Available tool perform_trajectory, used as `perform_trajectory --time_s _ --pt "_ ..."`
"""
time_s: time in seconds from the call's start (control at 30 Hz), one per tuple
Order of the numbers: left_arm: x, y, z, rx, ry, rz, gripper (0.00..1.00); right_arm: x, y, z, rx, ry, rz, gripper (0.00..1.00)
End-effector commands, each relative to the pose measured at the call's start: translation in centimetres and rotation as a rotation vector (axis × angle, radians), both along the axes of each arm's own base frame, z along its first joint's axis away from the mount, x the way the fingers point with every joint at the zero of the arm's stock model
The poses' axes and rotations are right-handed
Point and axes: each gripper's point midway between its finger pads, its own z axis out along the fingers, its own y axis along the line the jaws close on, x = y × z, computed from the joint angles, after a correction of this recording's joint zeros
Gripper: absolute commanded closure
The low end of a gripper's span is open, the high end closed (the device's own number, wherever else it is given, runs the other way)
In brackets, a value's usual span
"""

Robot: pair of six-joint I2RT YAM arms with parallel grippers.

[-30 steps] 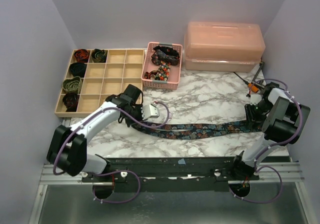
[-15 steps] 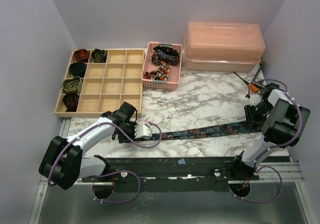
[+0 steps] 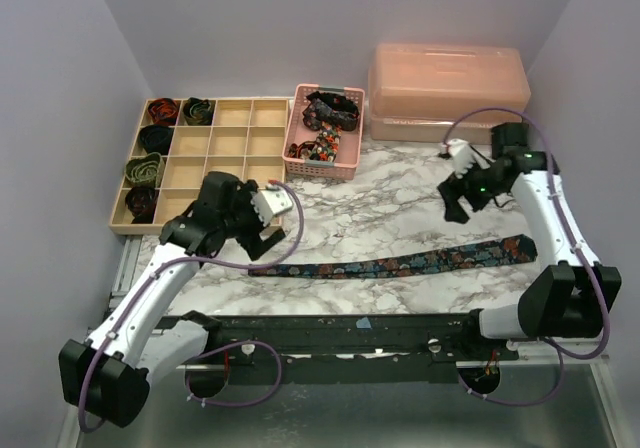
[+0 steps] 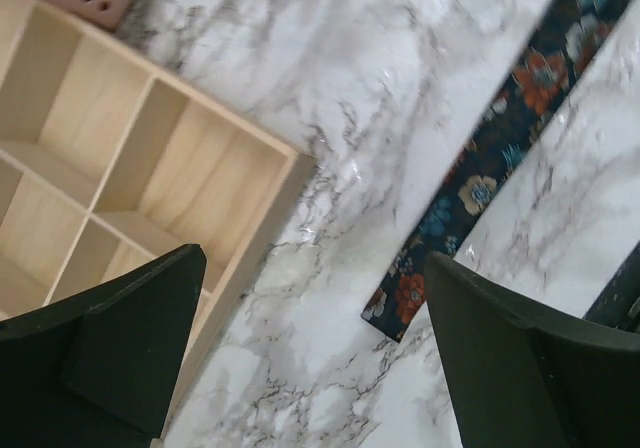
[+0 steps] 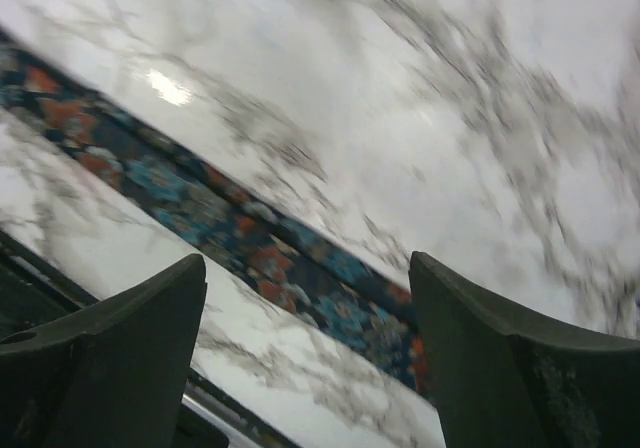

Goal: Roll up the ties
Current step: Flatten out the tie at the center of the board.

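Note:
One floral tie (image 3: 400, 264) in navy, teal and orange lies flat and unrolled across the front of the marble table. My left gripper (image 3: 262, 246) hovers open above its narrow end (image 4: 400, 303), beside the wooden tray's corner, holding nothing. My right gripper (image 3: 452, 206) is open too, raised over the table behind the tie's wide half, and that tie (image 5: 240, 238) runs diagonally below its fingers. Several coiled ties (image 3: 145, 170) fill the left cells of the tray (image 3: 230, 173).
A pink mesh basket (image 3: 322, 171) with loose ties stands behind the table's middle. A pink lidded box (image 3: 447, 93) sits at the back right. An orange-handled tool (image 3: 510, 173) lies near the right wall. The tray's edge (image 4: 255, 258) is close to my left fingers.
Both grippers have opened and let go of the tie. The left one rose towards the tray; the right one lifted and swung left, away from the wide end. The tie now lies flat.

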Motion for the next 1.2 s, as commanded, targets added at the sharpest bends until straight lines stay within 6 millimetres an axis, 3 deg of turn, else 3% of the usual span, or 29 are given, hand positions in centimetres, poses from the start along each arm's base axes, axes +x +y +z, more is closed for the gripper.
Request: perform_trajectory --time_s 0.0,0.1,0.17,0.27,0.37,0.5,0.77,0.93,1.07,1.17 --pt "1.8 0.2 6.1 -0.366 0.059 0.327 0.02 -1.9 9.6 0.1 0.109 0.01 0.224 0.14" --pt "1.3 0.8 6.9 -0.538 0.143 0.473 0.01 -3.3 14.7 -1.1 0.103 0.015 0.351 0.13" --pt "0.2 0.4 6.1 -0.584 0.26 0.513 0.01 -4.3 16.5 -2.6 0.107 0.037 0.417 0.13" --pt "-2.0 -1.3 5.4 -0.641 0.529 0.463 0.02 -5.9 17.6 -5.5 0.025 0.072 0.502 0.14" --pt "-1.6 -1.6 7.1 -0.808 0.64 0.426 0.02 -6.8 18.9 -7.6 -0.04 0.041 0.58 0.14" --pt "-1.0 -0.7 5.4 -0.951 0.808 0.519 0.02 -7.1 20.2 -10.3 -0.11 0.028 0.643 0.17" --pt "-0.7 0.0 4.2 -0.927 0.78 0.581 0.02 -8.3 20.1 -14.3 -0.168 0.07 0.715 0.28" --pt "0.9 1.3 4.5 -0.951 0.78 0.657 0.02 -7.2 17.6 -16.7 -0.308 0.022 0.702 0.52" --pt "2.4 2.8 5.0 -0.969 0.766 0.702 0.05 -6.4 16.3 -16.9 -0.364 -0.012 0.683 0.63" --pt "3.0 3.5 5.4 -0.974 0.756 0.717 0.05 -6.2 15.5 -16.4 -0.381 -0.025 0.659 0.64"
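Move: The tie lies flat on the board, and its middle stretch is about 20 cm to the right hand's left, 9 cm back and 15 cm below. From that hand, the pink basket stands some 31 cm left and 24 cm ahead, the pink tub about 32 cm straight ahead, and the tie's right end roughly 16 cm right and 4 cm back. From the left hand, the middle stretch is about 25 cm right, 5 cm back and 13 cm below. Sweeping about 20 cm left over the tie, the empty right hand draws back some 9 cm and sinks to the board, turning about 40 degrees counter-clockwise. There it narrows its jaws, pinches the tie's middle stretch and edges forward a couple of centimetres. The left hand, still wide open, rises a few centimetres and rolls strongly about its fingers. ##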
